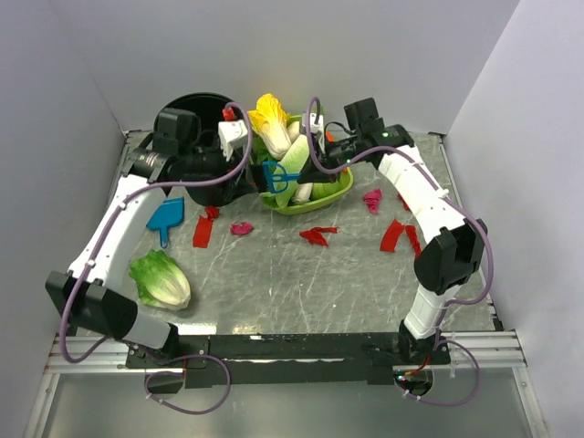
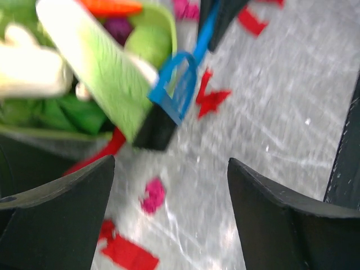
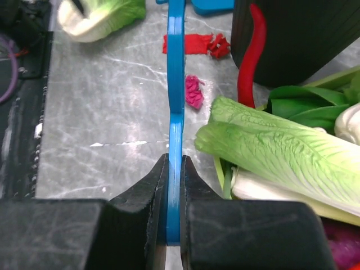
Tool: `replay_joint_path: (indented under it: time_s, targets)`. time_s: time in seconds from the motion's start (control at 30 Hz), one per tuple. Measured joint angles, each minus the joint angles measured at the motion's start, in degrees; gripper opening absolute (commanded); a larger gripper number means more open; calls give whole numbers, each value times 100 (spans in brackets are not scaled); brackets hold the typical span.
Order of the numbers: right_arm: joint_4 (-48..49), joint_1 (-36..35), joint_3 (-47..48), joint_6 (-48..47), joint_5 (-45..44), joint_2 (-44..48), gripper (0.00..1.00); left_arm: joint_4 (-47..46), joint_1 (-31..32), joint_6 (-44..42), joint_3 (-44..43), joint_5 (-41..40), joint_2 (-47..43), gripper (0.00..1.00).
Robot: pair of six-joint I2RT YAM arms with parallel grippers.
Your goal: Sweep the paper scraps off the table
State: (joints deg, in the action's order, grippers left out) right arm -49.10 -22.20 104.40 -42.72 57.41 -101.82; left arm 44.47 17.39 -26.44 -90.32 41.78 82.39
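My right gripper is shut on the thin blue handle of a small brush, at the green bowl's left rim. The brush's blue loop and dark head hang above the table. My left gripper stands open and holds nothing, just left of the brush. Paper scraps lie on the table: a red strip, a pink wad, a red piece, a pink wad and red strips.
A blue dustpan lies at the left. A black bin stands at the back left, with a green bowl of toy vegetables next to it. A lettuce head lies front left. A red chili leans on the bin.
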Motion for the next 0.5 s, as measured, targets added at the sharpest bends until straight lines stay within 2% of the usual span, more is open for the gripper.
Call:
replay_joint_path:
  time_s: [0.2, 0.3, 0.43, 0.47, 0.5]
  targets:
    - [-1078, -26, 826, -437, 81, -136, 0, -170, 87, -28, -533, 597, 605, 80]
    - [-1274, -50, 892, -463, 98, -280, 0, -181, 201, -116, -533, 667, 772, 71]
    - [-1290, -52, 905, -256, 101, -483, 1, 13, 295, -339, -793, 772, 1029, 37]
    - [-1283, -52, 907, -162, 101, -505, 1, 127, 310, -459, -964, 826, 1132, 20]
    - [-1261, -52, 911, -70, 96, -507, 7, 192, 317, -505, -1097, 861, 1211, 12]
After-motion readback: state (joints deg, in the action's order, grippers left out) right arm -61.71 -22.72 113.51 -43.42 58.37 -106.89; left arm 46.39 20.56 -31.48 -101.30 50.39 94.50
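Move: About 5 cm to the right of the open left hand and some 2 cm farther out, nearly at its height, hangs the head of the small blue brush. The right hand already grips its handle, with the head some 9 cm to that hand's left and a touch lower. From the left hand, the pink scrap lies roughly 28 cm below, 3 cm left and 2 cm out; the vegetable basket 15 cm ahead and 11 cm right; the black bin 13 cm ahead and 10 cm left. Reaching in for the brush head, the left hand goes about 5 cm right and a little forward, turning some 10 degrees clockwise, its fingers narrowing from wide open to about half open around the head. The right hand keeps its grip on the handle, bobs up 2 cm and back down, and ends about 1 cm nearer the base, tilted slightly. ##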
